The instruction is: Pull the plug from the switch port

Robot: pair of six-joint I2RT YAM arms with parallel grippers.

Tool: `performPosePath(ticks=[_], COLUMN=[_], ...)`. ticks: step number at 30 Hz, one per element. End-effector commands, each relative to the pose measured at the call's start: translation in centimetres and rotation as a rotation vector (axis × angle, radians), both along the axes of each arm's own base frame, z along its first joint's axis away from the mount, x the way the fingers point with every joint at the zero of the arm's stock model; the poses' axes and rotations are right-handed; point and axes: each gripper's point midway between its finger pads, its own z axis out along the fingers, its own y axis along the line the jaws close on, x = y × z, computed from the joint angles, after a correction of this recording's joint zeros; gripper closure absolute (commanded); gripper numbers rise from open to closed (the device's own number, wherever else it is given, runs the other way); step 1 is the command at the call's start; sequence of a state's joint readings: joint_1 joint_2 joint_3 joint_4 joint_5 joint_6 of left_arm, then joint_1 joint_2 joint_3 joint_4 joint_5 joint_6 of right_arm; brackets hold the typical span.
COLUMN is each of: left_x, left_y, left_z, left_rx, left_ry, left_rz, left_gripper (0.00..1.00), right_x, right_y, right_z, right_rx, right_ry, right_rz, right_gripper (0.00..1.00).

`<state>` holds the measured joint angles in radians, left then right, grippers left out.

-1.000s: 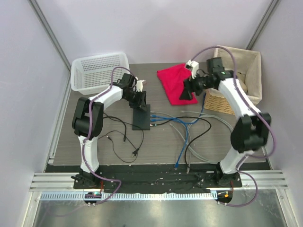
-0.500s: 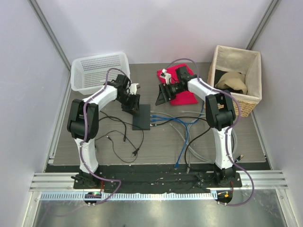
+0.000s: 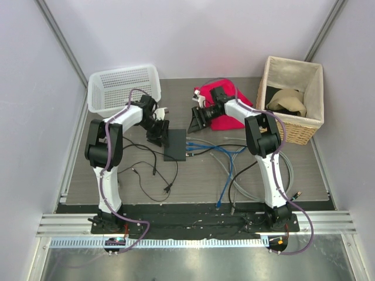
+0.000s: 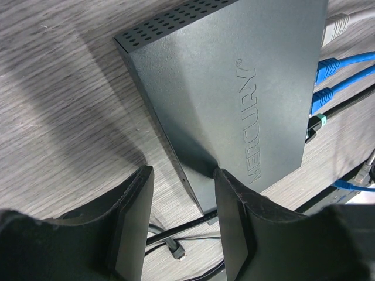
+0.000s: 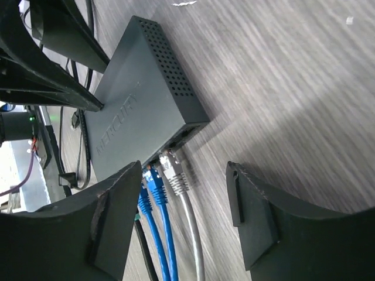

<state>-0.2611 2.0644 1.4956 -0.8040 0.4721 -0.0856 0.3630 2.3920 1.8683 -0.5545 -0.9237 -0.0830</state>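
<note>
The switch point(image 3: 175, 144) is a flat black box lying on the table. A grey plug point(image 5: 176, 171), two blue plugs point(image 5: 152, 186) and a black one with a green tip point(image 4: 314, 124) sit in its port edge. My left gripper point(image 4: 181, 175) is open at the switch's point(image 4: 234, 82) opposite end. One finger point(image 4: 234, 228) rests over the near corner and the other is on the table beside it. My right gripper point(image 5: 184, 170) is open and low at the port end, with the grey plug between its jaws but not touched. The left gripper point(image 3: 157, 136) and right gripper point(image 3: 193, 124) flank the box.
Grey, blue and black cables point(image 3: 231, 155) trail from the ports toward the near edge. A loose black lead point(image 3: 149, 172) lies left of them. A red cloth point(image 3: 229, 100) lies behind the right arm. A white mesh basket point(image 3: 123, 88) stands back left, a wicker basket point(image 3: 293, 99) back right.
The right arm has swung left from the wicker basket, over the red cloth, down to the switch's port end, its jaws narrowing. The left gripper shifted slightly along the switch's left edge.
</note>
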Motion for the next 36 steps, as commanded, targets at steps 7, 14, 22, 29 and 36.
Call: performPosePath(ticks=[7,14,22,29,36], left_x=[-1.1,-1.1,-1.4,-1.7,-2.1], left_y=[0.0,0.1,0.5,0.9,1.0], left_z=[-2.9,-3.0,-3.2,-3.2,-4.0], left_rx=[0.023,0.022,0.043,0.072,0.105], left_ry=[0.063,0.061,0.057,0.050,0.056], left_rz=[-0.009,-0.006,-0.012,-0.037,-0.070], left_gripper=[0.50,0.50,0.49,0.49,0.49], right_x=[-4.4,-5.2,-5.6,-5.5,-6.2], right_y=[0.8,0.5,0.3,-0.1,-1.0], right_z=[-3.9,-5.5,-6.8,-8.4,-10.5], right_rx=[-0.047,-0.082,-0.096,-0.183,-0.297], right_ry=[0.117,0.142,0.166,0.165,0.141], right_rz=[0.086,0.085,0.088,0.071,0.091], right_gripper=[0.39,0.44,0.55,0.60,0.70])
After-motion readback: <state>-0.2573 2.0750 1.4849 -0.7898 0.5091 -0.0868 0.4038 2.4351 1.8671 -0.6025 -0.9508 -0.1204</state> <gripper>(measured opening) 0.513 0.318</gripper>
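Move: The grey plug, in the switch's right side, sits some 3 cm back from the right hand, 1 cm to its left and about 3 cm lower. Two blue plugs sit together about 3 cm nearer the base than the grey one, and the black plug lies another 3 to 4 cm back. The switch's middle is about 6 cm left of the grey plug and 2 cm back. From the left hand the grey plug lies about 11 cm right and 3 cm ahead, slightly lower. Bring the right gripper back about 3 cm and slightly left until it stands over the grey plug, then sink it about 1.5 cm, fingers slanting left and down, closing them from well open to roughly half that gap, one on each side of the plug. Keep the left gripper still, its one finger resting on the switch top by the left edge. ##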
